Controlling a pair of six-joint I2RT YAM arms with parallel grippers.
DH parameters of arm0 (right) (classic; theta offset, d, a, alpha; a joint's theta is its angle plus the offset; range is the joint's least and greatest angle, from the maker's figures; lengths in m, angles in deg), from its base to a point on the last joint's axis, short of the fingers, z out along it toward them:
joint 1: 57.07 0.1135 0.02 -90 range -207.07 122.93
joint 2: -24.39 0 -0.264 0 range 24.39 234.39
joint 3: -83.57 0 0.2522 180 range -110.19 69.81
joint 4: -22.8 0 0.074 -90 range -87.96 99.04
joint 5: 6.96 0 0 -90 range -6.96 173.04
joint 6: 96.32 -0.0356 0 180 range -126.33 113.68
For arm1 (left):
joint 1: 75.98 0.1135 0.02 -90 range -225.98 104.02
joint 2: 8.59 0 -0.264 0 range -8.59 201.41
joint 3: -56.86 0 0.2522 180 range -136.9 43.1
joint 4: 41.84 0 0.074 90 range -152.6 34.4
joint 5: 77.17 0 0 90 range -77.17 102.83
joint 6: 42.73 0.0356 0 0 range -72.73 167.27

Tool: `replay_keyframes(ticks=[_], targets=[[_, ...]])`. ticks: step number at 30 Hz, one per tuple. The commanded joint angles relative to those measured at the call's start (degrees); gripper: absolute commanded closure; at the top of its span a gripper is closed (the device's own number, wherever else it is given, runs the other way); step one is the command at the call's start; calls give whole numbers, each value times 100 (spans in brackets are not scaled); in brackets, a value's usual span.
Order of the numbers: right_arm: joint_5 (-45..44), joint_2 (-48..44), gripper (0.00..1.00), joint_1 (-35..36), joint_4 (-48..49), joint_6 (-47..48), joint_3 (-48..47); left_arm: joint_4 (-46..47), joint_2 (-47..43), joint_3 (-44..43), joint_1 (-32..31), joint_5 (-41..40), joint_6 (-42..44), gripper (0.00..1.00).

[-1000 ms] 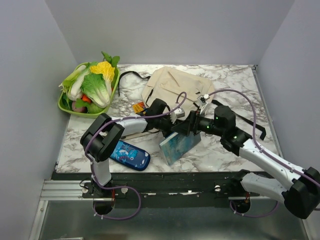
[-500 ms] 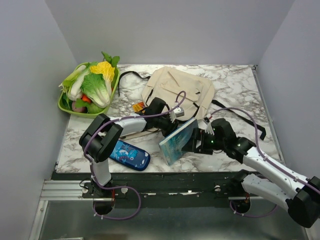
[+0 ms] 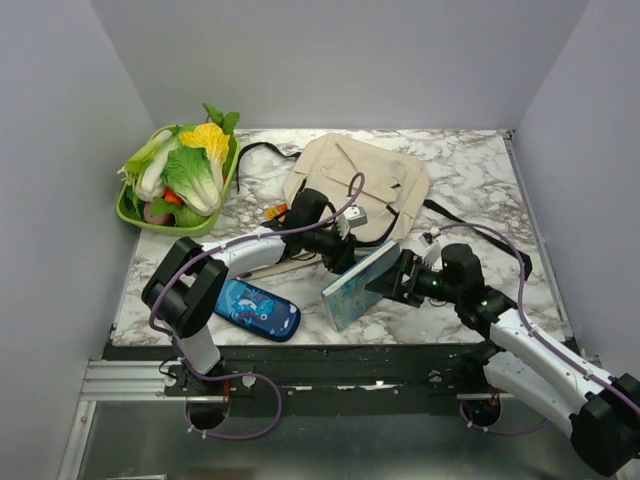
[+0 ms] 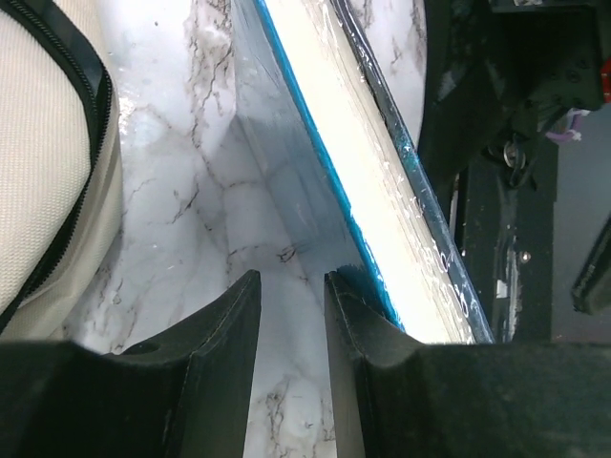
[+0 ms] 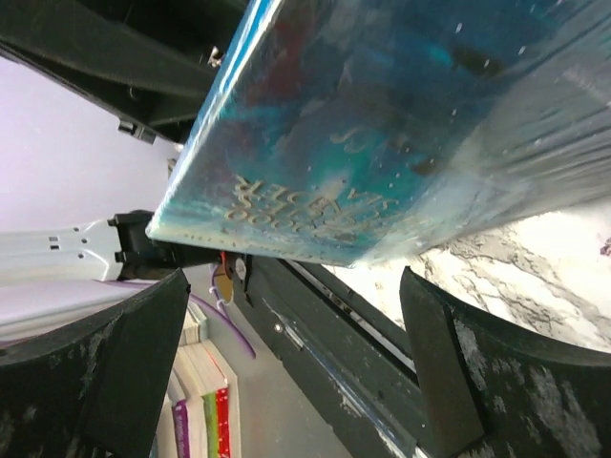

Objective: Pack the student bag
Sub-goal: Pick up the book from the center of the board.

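The beige student bag (image 3: 360, 180) lies flat at the back centre of the marble table; its black zipper edge (image 4: 67, 191) shows in the left wrist view. A blue book (image 3: 360, 285) stands tilted on edge in front of it. My left gripper (image 3: 343, 255) is at the book's upper left corner, jaws partly open with only marble between them (image 4: 289, 279); the book (image 4: 382, 191) rests against the outside of one finger. My right gripper (image 3: 393, 283) sits just right of the book, wide open (image 5: 294, 286), with the book cover (image 5: 382, 124) ahead of its fingers and not between them.
A dark-blue patterned pencil case (image 3: 258, 308) lies near the front left edge. A green basket (image 3: 132, 213) of vegetables stands at the back left. A small orange item (image 3: 275, 212) sits by the bag's left side. The bag's black strap (image 3: 255, 150) trails left.
My right gripper has let go of the book, opened wide and drawn back toward the near right. The book stays tilted against my left gripper, which has risen a little.
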State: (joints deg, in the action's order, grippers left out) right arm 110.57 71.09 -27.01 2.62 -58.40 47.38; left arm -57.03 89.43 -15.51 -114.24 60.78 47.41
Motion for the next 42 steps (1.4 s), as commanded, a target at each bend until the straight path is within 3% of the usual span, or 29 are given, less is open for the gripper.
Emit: replay_keyframes(ticks=[1, 13, 19, 38, 42], targets=[[341, -82, 0, -246, 589, -355, 327, -120, -213, -142, -94, 382, -252, 59], [139, -969, 0, -458, 765, -646, 618, -331, -257, -212, -357, 356, -172, 59], [148, -759, 0, -466, 703, -682, 609, -402, -257, -274, -436, 339, -146, 59], [-397, -1040, 1, -466, -447, -734, 284, -665, -213, -476, -858, 505, -129, 59], [-520, -794, 6, -466, -799, -725, 187, -744, -169, -511, -850, 505, -49, 59]])
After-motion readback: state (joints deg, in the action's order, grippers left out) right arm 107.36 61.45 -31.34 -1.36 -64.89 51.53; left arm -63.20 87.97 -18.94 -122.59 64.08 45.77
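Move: The book stands steeply tilted between the hands, its middle about 4 cm back and 3 cm right of the left hand point and some 3 cm lower. From the left hand, the pencil case lies about 24 cm left and 10 cm back, the backpack 21 cm ahead and 2 cm right. From the right hand, the book's middle is about 7 cm left, level fore-and-aft, and 4 cm below. Left hand moves about 7 cm back and right over the book; open right hand shifts 3 cm right. ##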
